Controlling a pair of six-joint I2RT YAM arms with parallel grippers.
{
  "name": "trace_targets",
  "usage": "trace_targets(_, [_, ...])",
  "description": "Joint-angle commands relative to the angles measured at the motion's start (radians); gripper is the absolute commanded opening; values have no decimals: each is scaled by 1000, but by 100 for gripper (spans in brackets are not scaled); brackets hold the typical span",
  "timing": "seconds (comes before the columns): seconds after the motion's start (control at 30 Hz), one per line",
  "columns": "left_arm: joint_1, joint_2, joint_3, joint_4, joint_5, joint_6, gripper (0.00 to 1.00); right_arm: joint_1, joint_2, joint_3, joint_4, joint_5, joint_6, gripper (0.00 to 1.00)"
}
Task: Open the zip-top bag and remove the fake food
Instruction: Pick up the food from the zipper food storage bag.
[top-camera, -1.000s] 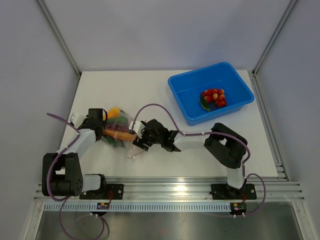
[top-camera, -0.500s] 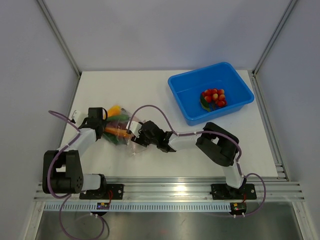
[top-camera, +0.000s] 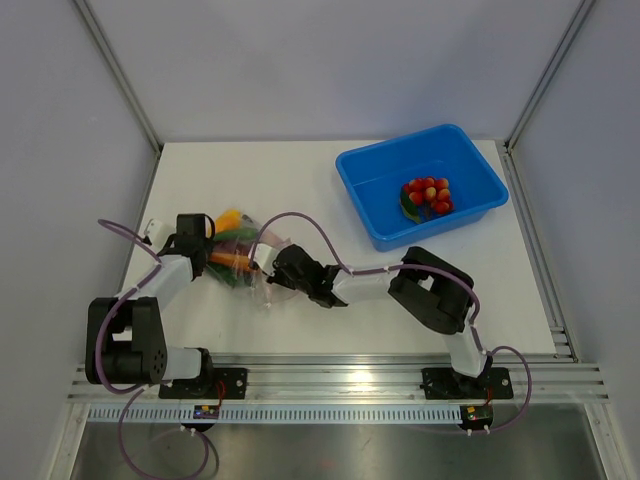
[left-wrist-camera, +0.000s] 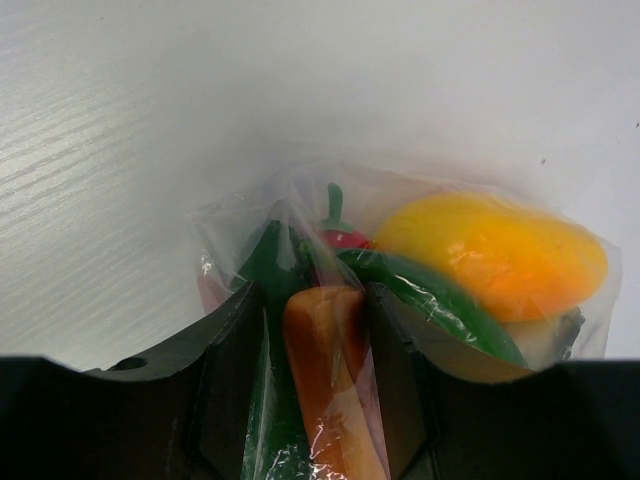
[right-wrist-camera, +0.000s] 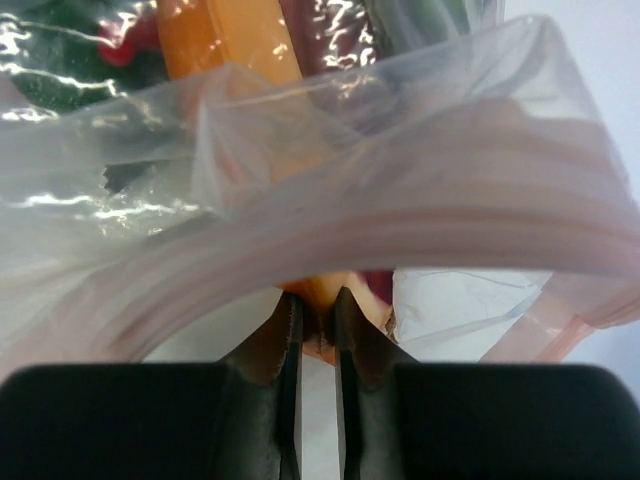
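The clear zip-top bag (top-camera: 243, 262) lies at the left of the table, still holding fake food. In the left wrist view I see a yellow fruit (left-wrist-camera: 490, 255), a green cucumber (left-wrist-camera: 430, 300), a red chili (left-wrist-camera: 340, 235) and an orange-brown piece (left-wrist-camera: 325, 370) inside it. My left gripper (left-wrist-camera: 318, 300) is shut on the bag's far end, pinching the orange-brown piece through the plastic. My right gripper (right-wrist-camera: 318, 300) reaches under the pinkish zip strip (right-wrist-camera: 400, 230) into the bag's open mouth, jaws closed narrow on the near tip of the orange-brown piece (right-wrist-camera: 230, 35).
A blue bin (top-camera: 385, 190) stands at the back right with red tomatoes (top-camera: 428, 194) and a green piece in it. Both arms (top-camera: 370, 278) meet low over the table's left half, and purple cables loop above them.
My right gripper has moved left into the bag's mouth and closed from wide open to a narrow pinch. The left gripper has barely moved and keeps its hold.
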Motion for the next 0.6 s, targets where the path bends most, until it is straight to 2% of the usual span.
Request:
trace_targets(0.0, [-2, 20, -7, -50, 60, 13, 48, 33, -40, 44, -6, 43, -16, 12])
trace_targets(0.1, [-2, 13, -9, -50, 54, 12, 48, 50, -90, 29, -18, 45, -16, 9])
trace_targets(0.23, [-3, 13, -9, -62, 36, 6, 48, 50, -147, 54, -114, -12, 33, 5])
trace_targets(0.4, [-3, 9, -9, -70, 25, -2, 48, 50, -185, 147, -320, -41, 118, 4])
trace_targets(0.57, [-3, 4, -9, -74, 19, -7, 48, 51, -149, 279, -620, -12, 179, 0])
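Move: The right fingers already pinch the hot dog's near end inside the bag mouth; the hot dog's middle lies about 7 cm left, level with them. The blue bin they work towards filling is some 33 cm right and 15 cm ahead, the mango 8 cm left and 8 cm ahead. From the left hand, gripping the bag's closed end, the hot dog's middle is about 8 cm right and 3 cm back, the bin 48 cm right and 14 cm ahead. Still pinching the hot dog's end, the right hand lifts about 6 cm and draws back some 3 cm. ##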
